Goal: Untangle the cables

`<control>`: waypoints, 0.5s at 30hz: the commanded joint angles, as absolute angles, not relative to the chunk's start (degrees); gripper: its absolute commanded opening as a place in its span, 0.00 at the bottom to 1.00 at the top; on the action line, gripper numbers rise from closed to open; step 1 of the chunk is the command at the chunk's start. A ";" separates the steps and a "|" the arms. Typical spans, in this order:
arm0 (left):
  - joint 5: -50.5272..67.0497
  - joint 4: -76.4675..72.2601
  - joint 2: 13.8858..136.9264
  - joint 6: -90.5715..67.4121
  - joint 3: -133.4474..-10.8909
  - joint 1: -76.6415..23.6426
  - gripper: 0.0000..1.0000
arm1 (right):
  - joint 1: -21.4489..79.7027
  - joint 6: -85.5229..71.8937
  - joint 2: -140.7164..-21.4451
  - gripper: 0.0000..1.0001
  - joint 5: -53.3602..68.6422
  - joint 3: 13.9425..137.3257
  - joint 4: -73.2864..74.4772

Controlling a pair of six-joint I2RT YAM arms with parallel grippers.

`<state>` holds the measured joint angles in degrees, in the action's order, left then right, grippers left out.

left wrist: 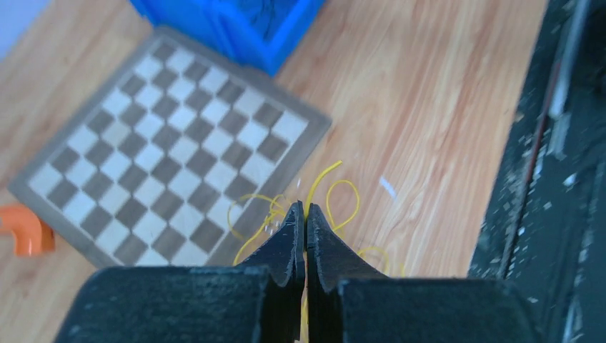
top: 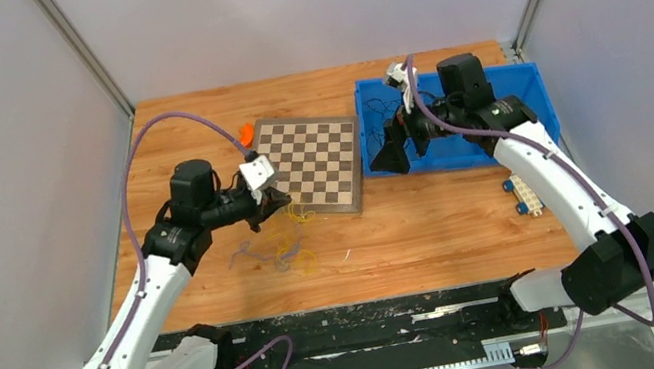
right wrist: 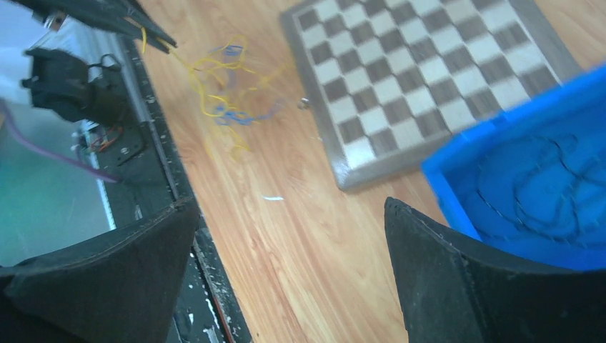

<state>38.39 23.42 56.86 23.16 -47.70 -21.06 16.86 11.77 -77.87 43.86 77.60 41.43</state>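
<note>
A loose tangle of thin cables (top: 275, 246), yellow and grey-purple, lies on the wooden table in front of the chessboard. My left gripper (top: 278, 203) is shut on a yellow cable (left wrist: 336, 194) and holds it high above the table; its loops hang past the fingertips. The tangle also shows in the right wrist view (right wrist: 221, 93). My right gripper (top: 391, 153) is open and empty at the left wall of the blue bin (top: 531, 98). A thin black cable (right wrist: 543, 187) lies curled inside the bin.
A chessboard (top: 311, 161) lies mid-table. A small orange piece (top: 244, 133) sits at its far left corner. A white and blue block piece (top: 525, 193) lies right of centre. A black rail (top: 348, 328) runs along the near edge.
</note>
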 commanded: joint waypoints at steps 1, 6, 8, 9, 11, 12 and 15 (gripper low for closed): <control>46.57 22.56 54.75 11.03 -54.21 -23.04 0.00 | 23.71 10.71 -72.69 1.00 49.58 74.58 29.76; 50.05 18.34 55.29 2.09 -58.86 -23.62 0.00 | 35.39 13.21 -71.14 1.00 45.56 73.14 23.76; 52.25 16.82 55.81 -1.12 -60.67 -23.77 0.00 | 38.70 13.33 -71.84 1.00 43.65 72.25 20.85; 53.73 16.05 56.27 -2.83 -61.84 -23.98 0.00 | 39.90 13.24 -72.40 1.00 42.25 71.87 19.45; 55.59 15.46 56.78 -4.51 -63.41 -24.40 0.00 | 41.25 13.18 -73.97 1.00 40.19 71.28 16.77; 56.10 15.20 56.95 -5.83 -63.83 -24.55 0.00 | 41.61 13.25 -75.12 1.00 39.69 70.95 15.18; 57.12 13.08 57.53 -8.91 -65.19 -24.79 0.00 | 42.86 12.61 -77.71 0.98 39.19 70.66 11.17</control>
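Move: The yellow cable I want next hangs from my shut left fingers, its middle about 8 cm below them and 1 cm right. From my empty right hand that is some 20 cm left, 5 cm back and 14 cm down. Level with my left hand, 3 cm left and 17 cm down, is the blue cable; the chessboard's middle is 17 cm ahead and 4 cm right. The bin's left compartment lies about 15 cm ahead of my right hand, 4 cm right and well below. I keep the yellow cable pinched and lift it with my left hand some 13 cm, drifting right and a little back, fingers tilting up about 20 degrees towards level. Meanwhile my right hand, wide open, sweeps left about 12 cm and back 8, rising slightly, its wrist swinging counter-clockwise, towards the cable just under my left fingertips; it doesn't close. ##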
